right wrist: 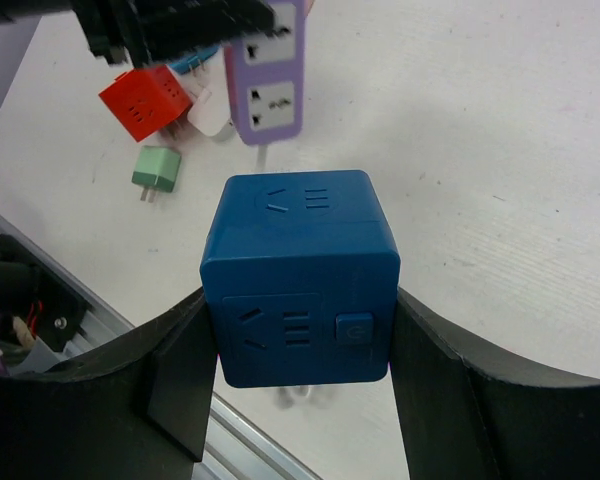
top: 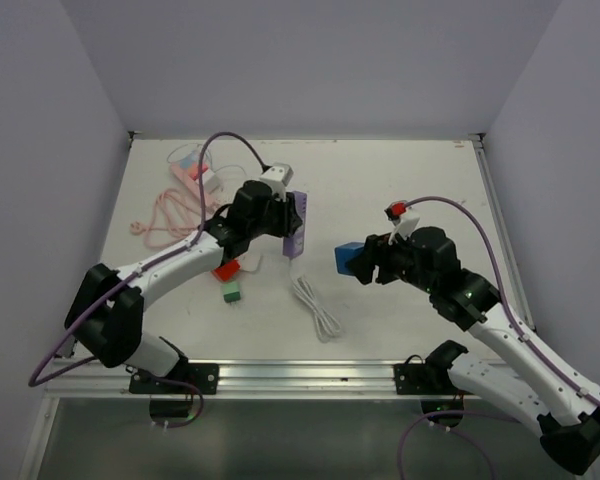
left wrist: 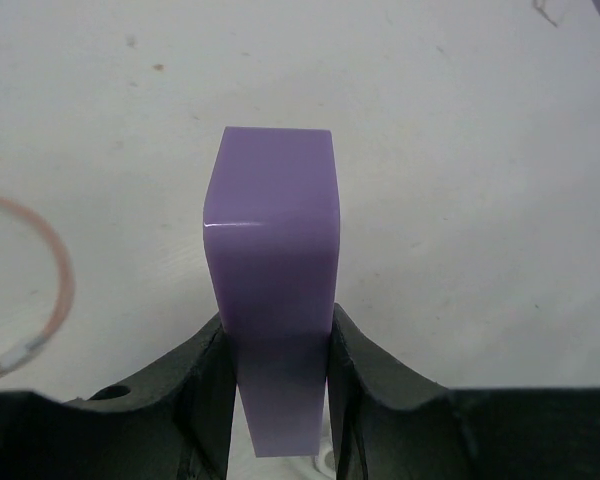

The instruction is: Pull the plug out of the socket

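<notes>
The socket is a purple power strip, held up above the table with my left gripper shut on its sides. In the left wrist view the strip rises straight up between both black fingers. The plug is a blue cube adapter, held by my right gripper a short way to the right of the strip and apart from it. The right wrist view has the cube clamped between the fingers above the table. Behind it, the strip's outlet face has nothing plugged in.
A red cube adapter and a green adapter lie under the left arm. A coiled white cable lies front centre. A pink cable and a pink-and-white strip lie at the back left. A metal rail runs along the near edge.
</notes>
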Controlling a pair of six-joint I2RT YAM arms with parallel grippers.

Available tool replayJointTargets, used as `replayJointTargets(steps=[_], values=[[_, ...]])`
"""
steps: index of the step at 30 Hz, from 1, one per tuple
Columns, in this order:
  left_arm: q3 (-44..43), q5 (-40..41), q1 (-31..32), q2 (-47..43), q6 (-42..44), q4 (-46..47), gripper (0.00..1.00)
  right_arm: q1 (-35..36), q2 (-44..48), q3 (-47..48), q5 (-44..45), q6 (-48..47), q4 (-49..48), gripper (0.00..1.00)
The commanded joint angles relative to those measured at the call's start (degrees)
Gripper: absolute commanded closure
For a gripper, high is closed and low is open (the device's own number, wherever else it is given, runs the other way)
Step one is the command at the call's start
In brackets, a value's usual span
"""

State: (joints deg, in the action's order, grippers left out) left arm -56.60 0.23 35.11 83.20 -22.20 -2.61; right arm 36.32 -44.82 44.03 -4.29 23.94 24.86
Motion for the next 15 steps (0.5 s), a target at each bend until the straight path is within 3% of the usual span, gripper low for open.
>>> replayJointTargets(steps=[1, 9, 14, 15], values=[[-4.6, -11.6, 5.4, 6.2, -4.1, 6.1, 1.0, -0.2, 1.5, 2.0, 3.3, -2.0, -1.7, 1.0], [-15.5, -21.3, 9.6, 26.2, -12.1, 15.1, 0.99, -0.2, 4.8, 1.4, 3.9, -1.7, -1.0, 1.0], [-23.5, -24.7, 11.5, 35.2, -14.2, 16.5, 0.87, -0.1, 3.8, 1.5, 1.7, -2.9, -0.6, 1.0], [-23.7, -24.8, 11.6, 36.8, -14.4, 17.3, 0.81, -0.1, 3.4, 1.4, 1.0, -3.1, -0.6, 1.0]])
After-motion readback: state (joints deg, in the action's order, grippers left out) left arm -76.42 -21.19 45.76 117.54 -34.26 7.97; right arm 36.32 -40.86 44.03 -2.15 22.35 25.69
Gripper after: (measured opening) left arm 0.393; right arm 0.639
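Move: The blue plug is held in the right hand, about 17 cm right of the left hand, 12 cm back and perhaps 3 cm higher; it sits right between the right fingers. On the table some 15 cm below the left hand lie the red plug, 18 cm left and 4 cm back, the green plug, 16 cm left and 11 cm back, and the cord bundle, 7 cm right and 16 cm back. Keeping its grip, the left hand sweeps the purple socket strip about 18 cm right, sinking 9 cm, beneath the blue plug. ##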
